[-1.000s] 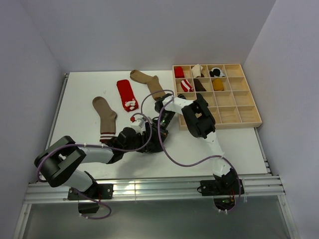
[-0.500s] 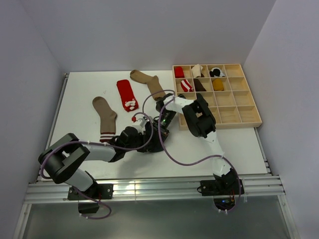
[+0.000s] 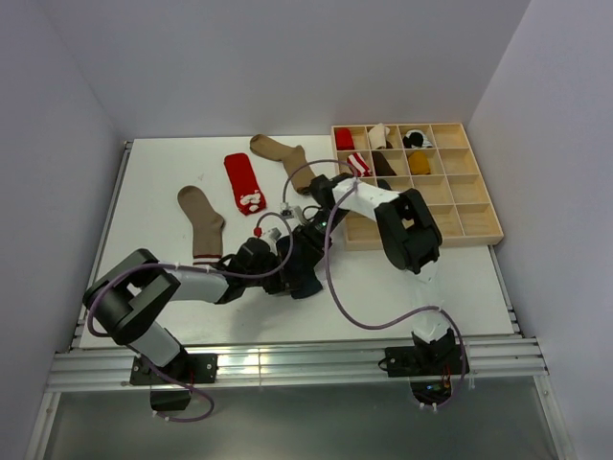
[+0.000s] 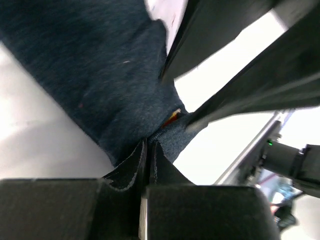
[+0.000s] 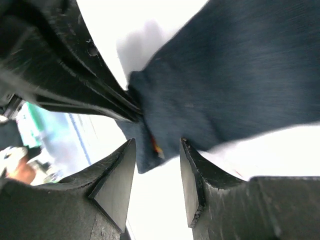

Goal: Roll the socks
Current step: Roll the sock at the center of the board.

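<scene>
In the left wrist view, my left gripper [image 4: 149,146] is shut on the edge of the navy sock [image 4: 100,65]. My right gripper [image 5: 156,172] stands open, and a corner of the navy sock [image 5: 225,75] hangs loose between its fingers. In the top view both grippers meet at mid-table, left gripper [image 3: 299,270] and right gripper [image 3: 311,228], hiding the navy sock. A tan sock with a striped cuff [image 3: 203,222], a red sock [image 3: 244,182] and a brown sock [image 3: 285,159] lie flat behind them.
A wooden compartment tray [image 3: 479,225] stands at the right, with several rolled socks in its back cells. Purple cables loop over both arms near the grippers. White walls close in the table at the left, back and right.
My left gripper has shut on the navy sock's edge. My right gripper has opened and let the sock go, and the right arm's elbow has swung to the right.
</scene>
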Controlling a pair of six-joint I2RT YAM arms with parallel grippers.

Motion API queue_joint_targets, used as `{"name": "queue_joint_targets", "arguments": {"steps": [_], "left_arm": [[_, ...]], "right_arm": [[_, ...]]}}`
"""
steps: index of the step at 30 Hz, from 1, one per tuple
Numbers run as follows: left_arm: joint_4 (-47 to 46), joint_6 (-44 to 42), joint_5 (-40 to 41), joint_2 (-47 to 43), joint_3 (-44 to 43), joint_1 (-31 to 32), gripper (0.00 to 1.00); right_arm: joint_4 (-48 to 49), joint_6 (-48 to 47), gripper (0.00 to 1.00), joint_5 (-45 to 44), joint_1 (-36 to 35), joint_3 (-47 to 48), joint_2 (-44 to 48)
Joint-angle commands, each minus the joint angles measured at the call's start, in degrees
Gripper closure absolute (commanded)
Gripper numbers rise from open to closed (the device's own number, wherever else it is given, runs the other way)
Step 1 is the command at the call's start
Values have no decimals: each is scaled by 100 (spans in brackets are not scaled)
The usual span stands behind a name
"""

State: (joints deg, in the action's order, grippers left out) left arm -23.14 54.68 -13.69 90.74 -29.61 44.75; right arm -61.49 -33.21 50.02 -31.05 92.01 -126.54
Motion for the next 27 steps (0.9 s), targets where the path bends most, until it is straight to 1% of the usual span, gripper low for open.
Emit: {"name": "queue_joint_targets", "arguments": {"steps": [1,6,7,10,11,12,13,14,15,16,17,19,20,21,23,24,27], "left_arm": [[732,421,-572,137,34,-98,100],[1099,588,-1038,40,60,-571,100],[1188,579,-1248,66,25,-660,100],[1513,614,-1538,198,-89,-932,100],[1670,623,-1749,259,-168,-1003,100],[1829,606,-1812,382,-229,-1099,100],[1874,597,-1899,444,-256,-1135,100],[1883,623,-2135,506,-265,-1153,100],[1909,649,-2224,645,-274,-1214,99],[1935,641,-2312,708,-283,-1232,100],[1997,571,-2383,761,-344,-1241,100],[2146,518,-2384,840,-388,-1258,100],[2181,483,-2392,866,-423,-1267,100],[2173,491,-2436,901,-415,-1293,100],[2155,492,-2471,928,-414,-1311,100],[2164,483,-2471,972,-423,-1311,100],[2103,509,-2524,1033,-379,-1320,100]], "right_arm": [[858,227,52,-159,257,-183,560],[1235,237,52,-273,441,-569,1147],[1289,201,53,-300,459,-666,1245],[1788,78,53,-545,486,-1236,1859],[2164,8,53,-685,477,-1664,2261],[2368,-36,53,-782,477,-1886,2465],[2544,-210,52,-896,451,-2358,2694],[2737,-308,52,-1193,355,-2615,2905],[3200,-378,52,-1335,267,-2887,3386],[3431,-562,51,-1485,170,-3421,3634],[3834,-677,50,-1817,-92,-3679,4098],[4214,-870,49,-2065,-409,-4354,4531],[4529,-915,49,-2153,-576,-4541,4890],[4680,-950,48,-2381,-891,-4716,5050],[5110,-1020,48,-2601,-1200,-5121,5366],[5260,-1047,48,-2759,-1506,-5253,5438],[5735,-1257,50,-3304,-1965,-5640,5526]]}}
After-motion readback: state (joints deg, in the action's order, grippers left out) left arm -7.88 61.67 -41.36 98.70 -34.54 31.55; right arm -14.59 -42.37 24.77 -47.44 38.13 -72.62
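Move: At the near, folded end of the navy sock, the left fingers are already pinched on its left side; the middle of that end lies about 3 cm to their right and 1 cm below. The open right hand has it roughly 4 cm back and 3 cm below. From the left hand, the striped brown sock is about 20 cm left and 14 cm ahead, the red sock some 10 cm left and 25 cm ahead. The compartment box's middle is about 28 cm right and 19 cm ahead of the right hand. Arcing clear of the sock, the open right hand goes forward a little, then right and up, then sweeps back about 10 cm to hover beside the folded end, its fingers swinging some 55 degrees from pointing back to pointing left and down. The left hand keeps its pinch on the fold and draws about 3 cm left and 2 cm back, tilting some 30 degrees so that its fingers point right and down. ##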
